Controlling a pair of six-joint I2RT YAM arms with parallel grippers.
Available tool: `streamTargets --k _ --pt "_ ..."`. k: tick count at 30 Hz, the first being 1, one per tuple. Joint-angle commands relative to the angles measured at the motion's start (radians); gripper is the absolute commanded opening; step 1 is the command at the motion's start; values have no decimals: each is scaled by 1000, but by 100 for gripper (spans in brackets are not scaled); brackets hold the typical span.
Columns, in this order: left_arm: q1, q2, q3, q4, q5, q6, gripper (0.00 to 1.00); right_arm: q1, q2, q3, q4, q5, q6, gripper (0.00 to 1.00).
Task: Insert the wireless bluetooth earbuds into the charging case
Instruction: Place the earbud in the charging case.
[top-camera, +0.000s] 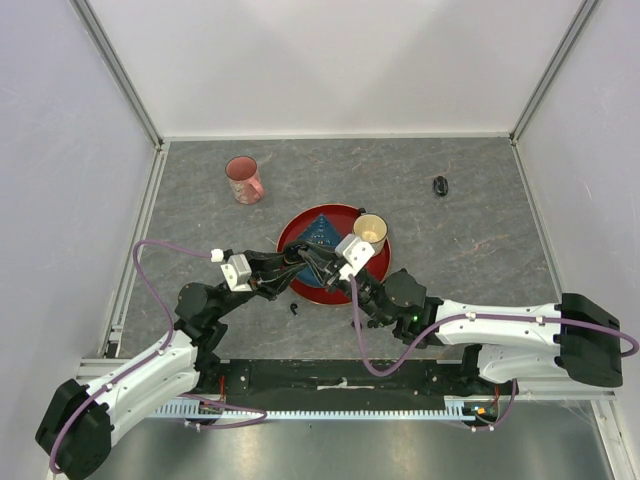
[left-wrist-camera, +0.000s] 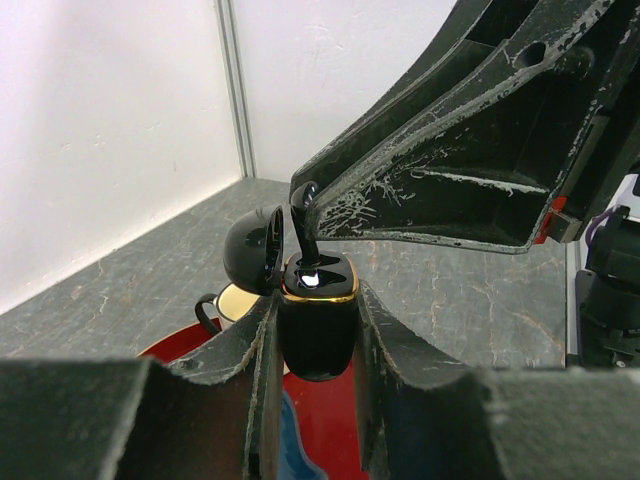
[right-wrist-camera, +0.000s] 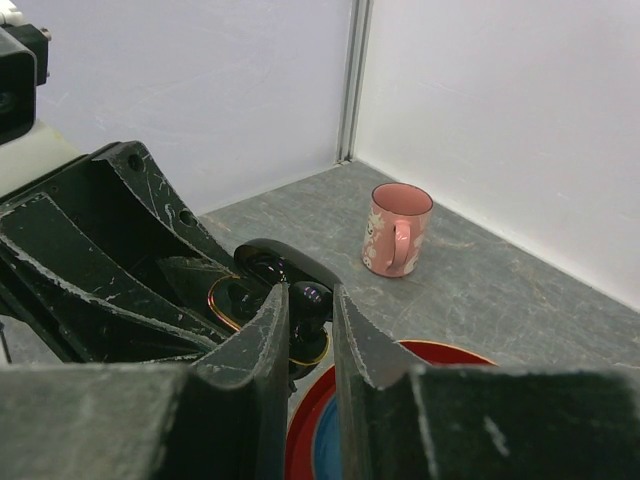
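My left gripper (left-wrist-camera: 316, 305) is shut on the charging case (left-wrist-camera: 318, 335), a black case with a gold rim, held upright with its lid (left-wrist-camera: 250, 252) swung open to the left. My right gripper (right-wrist-camera: 311, 300) is shut on one black earbud (right-wrist-camera: 312, 300). In the left wrist view that earbud (left-wrist-camera: 303, 232) stands with its stem down in the case's opening. Both grippers meet over the left side of the red plate (top-camera: 297, 232) in the top view. Another tiny black earbud (top-camera: 292, 307) lies on the table just in front of the plate.
A cream cup (top-camera: 369, 232) stands on the plate's right side. A pink mug (top-camera: 243, 180) sits at the back left, also in the right wrist view (right-wrist-camera: 395, 228). A black oval case (top-camera: 440, 185) lies at the back right. White walls enclose the table.
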Motion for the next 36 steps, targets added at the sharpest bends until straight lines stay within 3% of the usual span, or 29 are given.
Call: streamTargets --k 1,25,28,29,31,34,36 --pt "1 -15 18 115 -50 -15 2 26 26 39 -88 4 -57 0" --pt "1 -34 6 119 -83 -2 2 33 22 79 -203 21 20 2" --pt "1 -34 0 129 -67 2 2 33 32 95 -206 32 41 13" --pt "1 -34 -2 127 -67 2 2 33 37 107 -214 36 52 23" --pt "1 -36 -7 127 -75 5 2 33 35 121 -227 53 81 32" --pt "1 -39 -10 121 -79 9 2 33 20 145 -254 110 147 62" --pt "1 -41 -10 113 -81 11 2 33 -4 147 -246 134 179 74"
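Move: The right hand already has the earbud pinched with its stem end just over the open charging case, whose middle is about 2 cm to the left and 3 cm below that hand, level with it fore and aft. In the left hand's grip, the case's middle is roughly 1 cm ahead, 1 cm right and 1 cm above. From the right hand, the red plate is some 6 cm ahead and 5 cm right, and the cream mug about 10 cm ahead and 13 cm right, both over 20 cm below. With the left hand keeping its pinch on the case and staying nearly still, lid side up, the right hand eases about 1 cm left towards it and sinks just under 1 cm, its wrist turning only some 5 degrees, to bring the earbud down into the slot. It then opens its fingers from nearly shut to well apart and lets go of the earbud, rising again by about half a centimetre, the spread fingertips staying close around the case. ##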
